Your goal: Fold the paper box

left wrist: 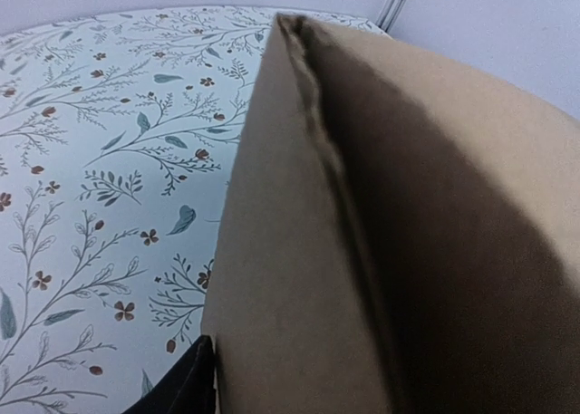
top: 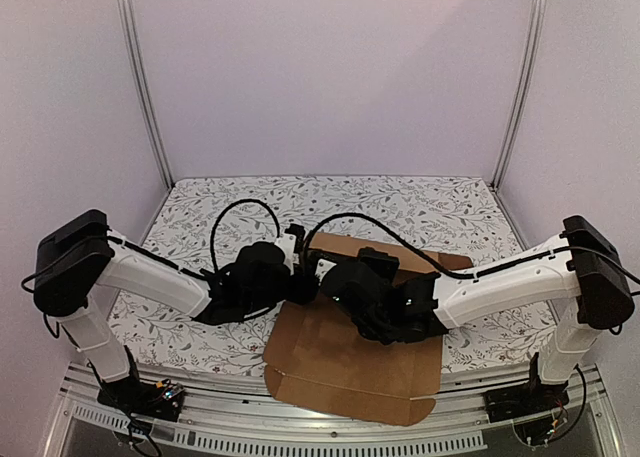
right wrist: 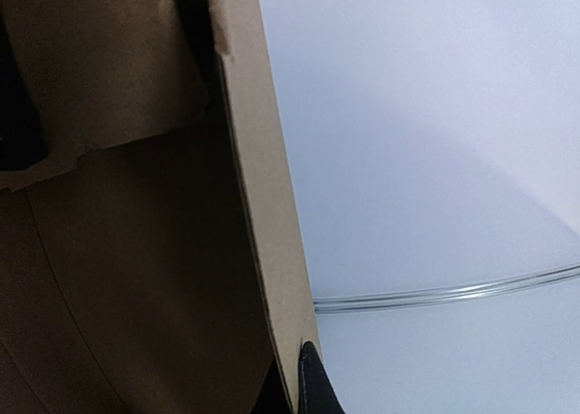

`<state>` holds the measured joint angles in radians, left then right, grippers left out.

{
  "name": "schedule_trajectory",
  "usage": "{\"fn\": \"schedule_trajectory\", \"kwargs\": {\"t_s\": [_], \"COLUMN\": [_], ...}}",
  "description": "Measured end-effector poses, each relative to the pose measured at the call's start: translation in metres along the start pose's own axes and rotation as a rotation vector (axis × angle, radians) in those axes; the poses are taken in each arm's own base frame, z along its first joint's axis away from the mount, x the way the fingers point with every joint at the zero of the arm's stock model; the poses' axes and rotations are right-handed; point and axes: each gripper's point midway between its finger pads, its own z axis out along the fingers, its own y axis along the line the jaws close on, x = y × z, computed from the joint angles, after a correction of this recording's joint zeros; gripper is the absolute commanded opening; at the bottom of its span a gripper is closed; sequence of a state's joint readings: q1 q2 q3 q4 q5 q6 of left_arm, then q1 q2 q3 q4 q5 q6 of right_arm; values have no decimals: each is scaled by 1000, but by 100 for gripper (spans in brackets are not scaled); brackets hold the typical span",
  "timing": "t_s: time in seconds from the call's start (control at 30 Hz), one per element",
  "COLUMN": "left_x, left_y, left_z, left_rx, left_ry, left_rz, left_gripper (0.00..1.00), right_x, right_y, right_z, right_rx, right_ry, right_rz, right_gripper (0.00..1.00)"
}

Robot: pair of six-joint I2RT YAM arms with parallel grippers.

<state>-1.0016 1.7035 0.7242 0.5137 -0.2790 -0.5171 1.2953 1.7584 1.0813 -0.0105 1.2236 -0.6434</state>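
The paper box (top: 345, 362) is a brown cardboard sheet lying mid-table, its near end hanging over the front edge. Both grippers meet at its far left part. My left gripper (top: 292, 267) is at a raised flap (left wrist: 299, 251). One black finger (left wrist: 186, 387) rests against the flap's left face; the other finger is hidden behind the cardboard. My right gripper (top: 332, 283) is shut on a thin upright panel (right wrist: 263, 206) of the box, with its finger (right wrist: 313, 387) pressed on the panel's right side.
A floral cloth (top: 420, 212) covers the table. Metal frame posts (top: 145, 87) stand at the back corners before pale walls. A slotted rail (top: 300, 432) runs along the front between the arm bases. Black cables (top: 240, 212) loop above the wrists.
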Motion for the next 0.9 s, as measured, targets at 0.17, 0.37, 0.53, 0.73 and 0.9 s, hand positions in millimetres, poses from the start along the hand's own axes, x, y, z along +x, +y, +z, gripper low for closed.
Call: {"fn": "schedule_trajectory", "kwargs": {"t_s": [0.17, 0.37, 0.53, 0.73, 0.9], "left_x": [-2, -3, -4, -5, -4], "left_y": [0, -1, 4, 10, 7], "left_z": [4, 9, 9, 9, 9], "left_rx": [-4, -4, -28, -54, -40], "left_ry": [-26, -49, -58, -65, -56], "left_rz": [3, 8, 31, 52, 69], "left_gripper": [50, 29, 10, 0, 0], "right_x": [1, 3, 4, 0, -9], "right_y": [0, 0, 0, 1, 10], "right_z": [0, 1, 1, 0, -4], "right_rx": [-1, 0, 2, -17, -76], "right_ry": [4, 10, 14, -1, -39], "right_rz": [16, 32, 47, 65, 62], "right_gripper": [0, 0, 0, 31, 60]}}
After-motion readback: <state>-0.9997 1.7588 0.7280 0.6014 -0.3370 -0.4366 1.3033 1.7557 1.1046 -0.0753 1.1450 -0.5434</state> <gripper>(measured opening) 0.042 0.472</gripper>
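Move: The box's left flap already stands between the left hand's parted fingers, its middle about 3 cm ahead, 1 cm right and 1 cm up. The far panel is centred some 17 cm right of this hand, 3 cm ahead and 8 cm higher; the near panel lies about 15 cm back, 9 cm right and 8 cm lower. The right hand, pinching the far panel, has its middle 3 cm ahead and 2 cm right, level; the left flap lies 15 cm left, 3 cm ahead and 7 cm lower. The left fingers shut from half open and pinch the left flap between them, one pad outside the box and one inside, as the hand eases forward about 1 cm and tips up some 5 degrees. The right hand keeps its pinch on the far panel until the left is nearly closed, then opens about halfway and shifts some 1.5 cm left, a little back and down. ##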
